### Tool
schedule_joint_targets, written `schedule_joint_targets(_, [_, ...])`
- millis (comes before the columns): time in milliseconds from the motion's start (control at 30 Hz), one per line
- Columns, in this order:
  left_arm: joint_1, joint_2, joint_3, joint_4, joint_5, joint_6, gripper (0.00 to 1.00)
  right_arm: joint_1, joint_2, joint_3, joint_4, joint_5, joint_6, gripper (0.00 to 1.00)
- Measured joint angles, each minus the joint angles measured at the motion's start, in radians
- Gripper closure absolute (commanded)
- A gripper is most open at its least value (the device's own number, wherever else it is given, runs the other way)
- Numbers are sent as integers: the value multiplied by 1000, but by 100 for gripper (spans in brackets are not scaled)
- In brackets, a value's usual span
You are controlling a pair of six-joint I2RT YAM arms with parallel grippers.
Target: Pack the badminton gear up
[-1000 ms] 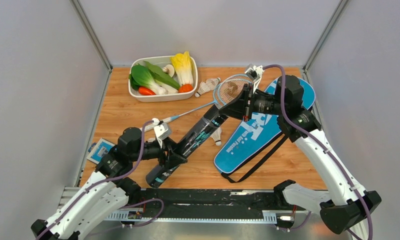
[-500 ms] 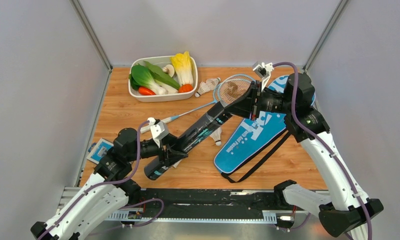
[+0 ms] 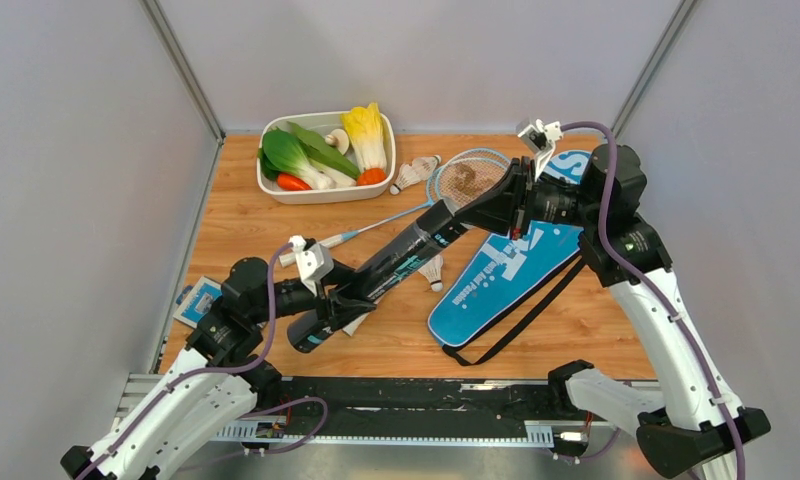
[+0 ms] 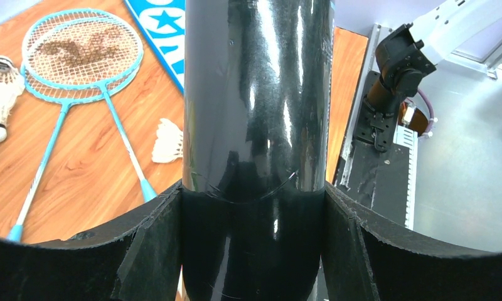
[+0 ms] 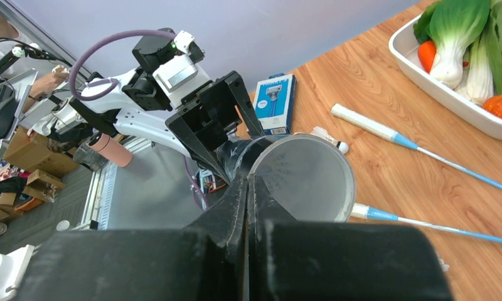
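Observation:
The long black tube (image 3: 396,265) hangs slanted above the table between both arms. My left gripper (image 3: 338,300) grips its lower part, the fingers (image 4: 154,244) pressed on both sides of the glossy tube (image 4: 255,94). My right gripper (image 5: 246,182) is shut on the rim of the tube's open mouth (image 5: 305,179) at the upper end. Two light-blue rackets (image 3: 466,180) lie crossed on the wood, white handles toward the left. One shuttlecock (image 3: 435,272) lies under the tube, others (image 3: 414,173) by the tray. The blue cover (image 3: 516,265) lies flat at the right.
A white tray (image 3: 276,190) of toy vegetables stands at the back left. A small blue-and-white card (image 3: 201,300) lies by the left wall. Grey walls close in both sides. The black base rail (image 3: 426,395) runs along the near edge.
The right arm has drawn back to the right with the tube's mouth. The tube's lower end has risen with the left gripper. Both grips are unchanged.

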Motion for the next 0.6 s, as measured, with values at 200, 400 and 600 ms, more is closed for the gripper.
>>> schedule_joint_targets(200, [-1, -11, -24, -45, 21, 22, 81, -46, -1, 67, 37, 19, 3, 100])
schedule_joint_targets(400, [-1, -11, -40, -89, 32, 37, 81, -53, -11, 84, 76, 20, 15, 86])
schedule_joint_targets(600, [-1, -14, -40, -87, 39, 40, 81, -53, -16, -24, 98, -24, 53, 66])
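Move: The black shuttlecock tube is in the left hand, and its grey capped end lies about 8 cm ahead, 14 cm right and 13 cm above that hand. The shut right fingers are at the cap's rim, its middle some 2 cm ahead, 1 cm left and 2 cm below them. About 38 cm below the right hand are a shuttlecock 13 cm ahead, the near racket's handle 5 cm ahead and 15 cm left, and the blue racket bag 20 cm ahead and 27 cm right. The tube's capped end comes free of the right fingertips: the right hand springs up about 4.5 cm and slightly right, tipping upward, then sinks back almost to its starting height while its fingers open to about a third. The left hand, keeping its grip round the tube, drops some 3 cm and a little back, its fingers dipping about 5 degrees, then stays there. ##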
